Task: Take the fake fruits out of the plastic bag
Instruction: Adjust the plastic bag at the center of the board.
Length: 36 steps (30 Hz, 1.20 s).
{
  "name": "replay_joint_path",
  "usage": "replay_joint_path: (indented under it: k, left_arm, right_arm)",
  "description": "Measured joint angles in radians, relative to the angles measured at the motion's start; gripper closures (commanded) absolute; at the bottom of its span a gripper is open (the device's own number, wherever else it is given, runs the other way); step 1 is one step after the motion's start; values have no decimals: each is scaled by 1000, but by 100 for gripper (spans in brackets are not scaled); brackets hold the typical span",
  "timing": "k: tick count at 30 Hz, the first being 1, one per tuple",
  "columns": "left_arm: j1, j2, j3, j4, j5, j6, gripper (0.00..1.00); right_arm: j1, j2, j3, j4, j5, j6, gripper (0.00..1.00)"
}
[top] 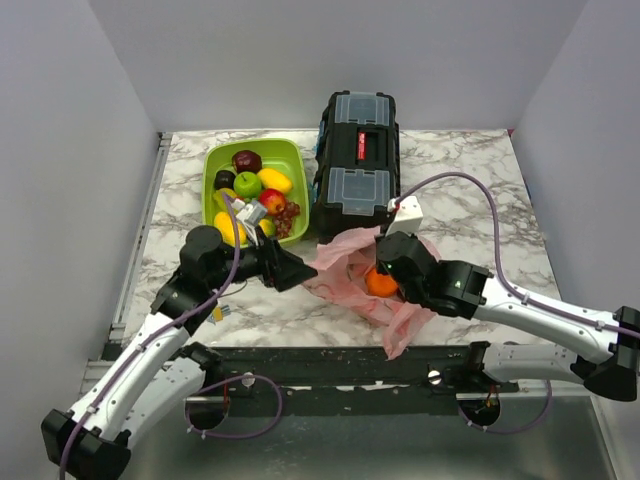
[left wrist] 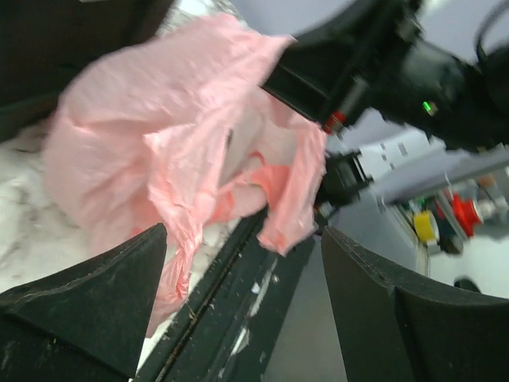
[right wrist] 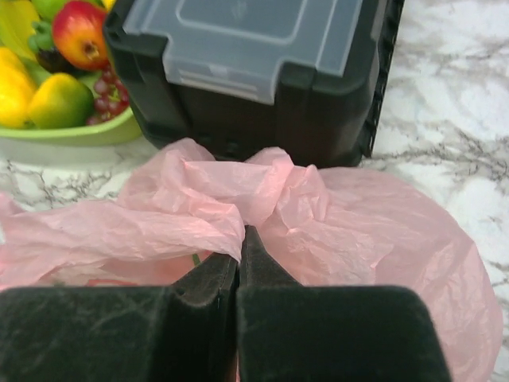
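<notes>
The pink plastic bag [top: 350,272] lies crumpled on the marble table in front of the black toolbox. An orange [top: 380,283] shows in its open mouth. My right gripper [top: 388,262] is shut, pinching the bag's film [right wrist: 199,215] at its tips [right wrist: 240,232]. My left gripper [top: 298,270] is open and empty just left of the bag; in the left wrist view its fingers [left wrist: 119,278] stand wide apart with the bag [left wrist: 175,135] ahead. A red-yellow apple [top: 272,200], a grape bunch [top: 289,214] and a yellow-green fruit [right wrist: 57,102] lie in the lime-green tray.
The lime-green tray [top: 296,160] stands at the back left, also holding a maroon apple, a green apple and yellow oval fruits. The black toolbox [top: 357,160] is right behind the bag. My right gripper's white wrist mount shows by its right corner. The table's front edge [top: 330,355] is close.
</notes>
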Motion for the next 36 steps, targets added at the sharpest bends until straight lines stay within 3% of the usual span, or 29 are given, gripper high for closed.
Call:
replay_joint_path:
  k: [3,7,10,18,30,36]
  left_arm:
    - [-97,-47,-68,75,17,2,22]
    - [-214,-87,-83,160,19,26,22]
    - [-330,-66,-53,173,11,74,22]
    - [-634,90,21,155,-148,240,21]
    - [-822,320,132,160,-384,424,21]
    - [-864,365,138,159,-490,474,19]
  right_arm:
    - [0,-25,-22,-57,-12,54,78]
    - [0,-52,-21,-150,-23,114,36]
    - [-1,-55,-3,-240,-31,159,20]
    - [-1,-75,75,-503,-37,335,12]
    - [-1,-342,48,-745,-100,571,10]
    - [-2,-278,-92,-752,-145,678,10]
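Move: The plastic bag lies crumpled round the orange: from the right hand, shut on its raised far rim, the orange is almost straight below, about 18 cm down and 2 cm to the right. The bag's right side lies 12 cm right and 6 cm back of that hand, the toolbox's near end 10 cm ahead and 3 cm left. The empty left hand has the bag's near flap 22 cm to its right, 6 cm back and 24 cm below. The right hand opens wide and lets go of the rim, drawing back about 10 cm and 11 cm to the right as it tips some 25 degrees further down, with a late drop that makes it 7 cm lower beside the bag's right side. Meanwhile the left hand, still open, sweeps 15 cm to the right and 11 cm back, the backward part coming first, turning clockwise by about 30 degrees until it hangs over the near table edge, closer to the near flap. ##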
